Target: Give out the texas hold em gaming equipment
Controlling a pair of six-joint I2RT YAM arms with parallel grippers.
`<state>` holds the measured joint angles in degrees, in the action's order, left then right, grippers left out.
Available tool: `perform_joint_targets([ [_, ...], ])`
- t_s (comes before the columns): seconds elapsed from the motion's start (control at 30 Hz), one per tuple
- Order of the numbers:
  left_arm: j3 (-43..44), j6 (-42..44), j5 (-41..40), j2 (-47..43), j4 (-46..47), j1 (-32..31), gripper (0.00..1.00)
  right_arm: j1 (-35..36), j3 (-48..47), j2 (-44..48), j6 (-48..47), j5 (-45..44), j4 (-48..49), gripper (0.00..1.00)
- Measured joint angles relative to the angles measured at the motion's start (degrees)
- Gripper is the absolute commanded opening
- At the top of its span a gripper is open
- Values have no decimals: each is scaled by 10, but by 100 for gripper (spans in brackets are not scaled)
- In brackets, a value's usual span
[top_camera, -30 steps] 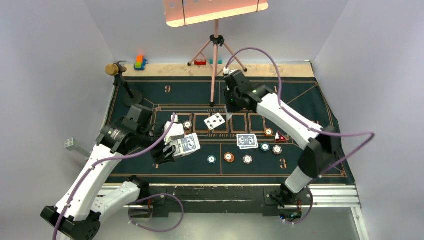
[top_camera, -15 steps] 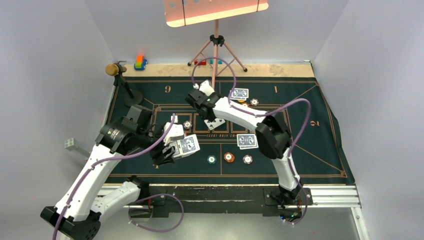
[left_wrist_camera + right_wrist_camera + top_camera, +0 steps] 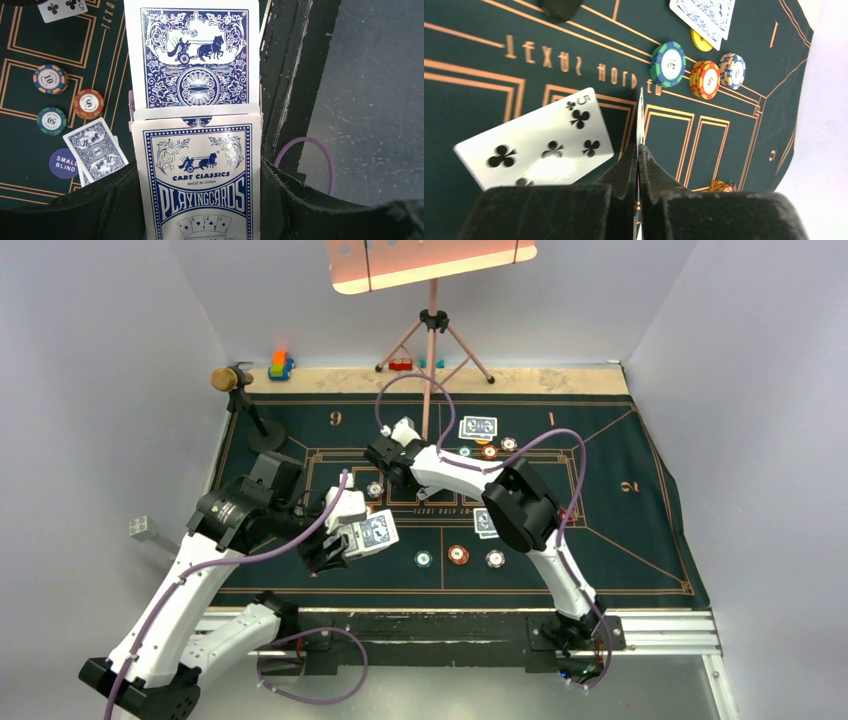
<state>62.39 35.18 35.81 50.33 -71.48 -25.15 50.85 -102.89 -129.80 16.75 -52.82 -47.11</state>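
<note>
My left gripper (image 3: pixel 345 540) is shut on a blue-and-white playing card box (image 3: pixel 197 175), held above the mat's near left. A blue-backed card (image 3: pixel 192 55) sticks out of the box top. My right gripper (image 3: pixel 640 155) is shut on a single playing card (image 3: pixel 640 115), seen edge-on, low over the mat's middle (image 3: pixel 385 455). A five of clubs (image 3: pixel 541 147) lies face up just left of it. Face-down cards (image 3: pixel 478 427) and chips (image 3: pixel 668 63) lie at the far side. More chips (image 3: pixel 458 554) sit in the near row, with another face-down pair (image 3: pixel 485 523).
A green Texas Hold'em felt mat (image 3: pixel 640 530) covers the table. A gold-headed microphone (image 3: pixel 232 378) stands at the far left, a tripod stand (image 3: pixel 432 350) at the far middle, toy blocks (image 3: pixel 280 365) behind the mat. A "small blind" button (image 3: pixel 64 163) lies near my left gripper.
My right arm has swung its gripper from the mat's far middle to just left of its centre, uncovering the far cards and chips. My left arm holds still with the box.
</note>
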Motion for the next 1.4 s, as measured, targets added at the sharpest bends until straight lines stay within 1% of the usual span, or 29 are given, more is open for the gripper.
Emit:
perform_joint_targets([
  [0.1, 0, 0, 0, 1, 0, 0, 0, 13, 0, 0, 0, 9, 9, 2],
  [0.17, 0, 0, 0, 2, 0, 0, 0, 22, 0, -2, 1, 17, 15, 5],
  [0.47, 0, 0, 0, 2, 0, 0, 0, 45, 21, -19, 12, 70, 34, 28],
  [0.6, 0, 0, 0, 3, 1, 0, 0, 45, 33, -9, 12, 76, 45, 37],
  [0.67, 0, 0, 0, 3, 1, 0, 0, 43, 42, 1, 13, 85, 52, 45],
  [0.7, 0, 0, 0, 3, 2, 0, 0, 43, 46, 5, 13, 90, 56, 46],
  [0.87, 0, 0, 0, 3, 2, 0, 0, 38, 64, 28, 14, 138, 84, 48],
  [1.03, 0, 0, 0, 3, 2, 0, 0, 39, 92, 57, 15, 227, 125, 48],
  [1.2, 0, 0, 0, 3, 2, 0, 0, 39, 104, 76, 21, 300, 135, 50],
  [1.33, 0, 0, 0, 3, 3, 0, 0, 36, 106, 107, 28, 329, 133, 49],
  [1.4, 0, 0, 0, 3, 5, 0, 0, 32, 104, 132, 30, 331, 128, 51],
])
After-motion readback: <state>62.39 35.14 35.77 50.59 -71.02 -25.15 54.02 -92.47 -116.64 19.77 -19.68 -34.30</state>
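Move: Down and to the left of the right hand, whose shut fingers still hold a playing card, lies the face-up 5 of clubs: about 7 cm left, 3 cm back and 5 cm below. The teal chips stand some 6 cm ahead and 3 cm to the hand's right, the red chips 6 cm ahead and 9 cm right, the 10 chips 17 cm left and 3 cm back. From the left hand the 5 of clubs is roughly 22 cm ahead, 17 cm right and 20 cm below. Sweeping left and back while sinking about 4 cm, the right hand brings its card down against the 5 of clubs and lets go, the fingers opening to about half. It then carries on left and back, some 10 cm left overall, tilting about 35 degrees so the fingers point more steeply down, and finally lifts about 4 cm. The left hand keeps holding the card box still. ##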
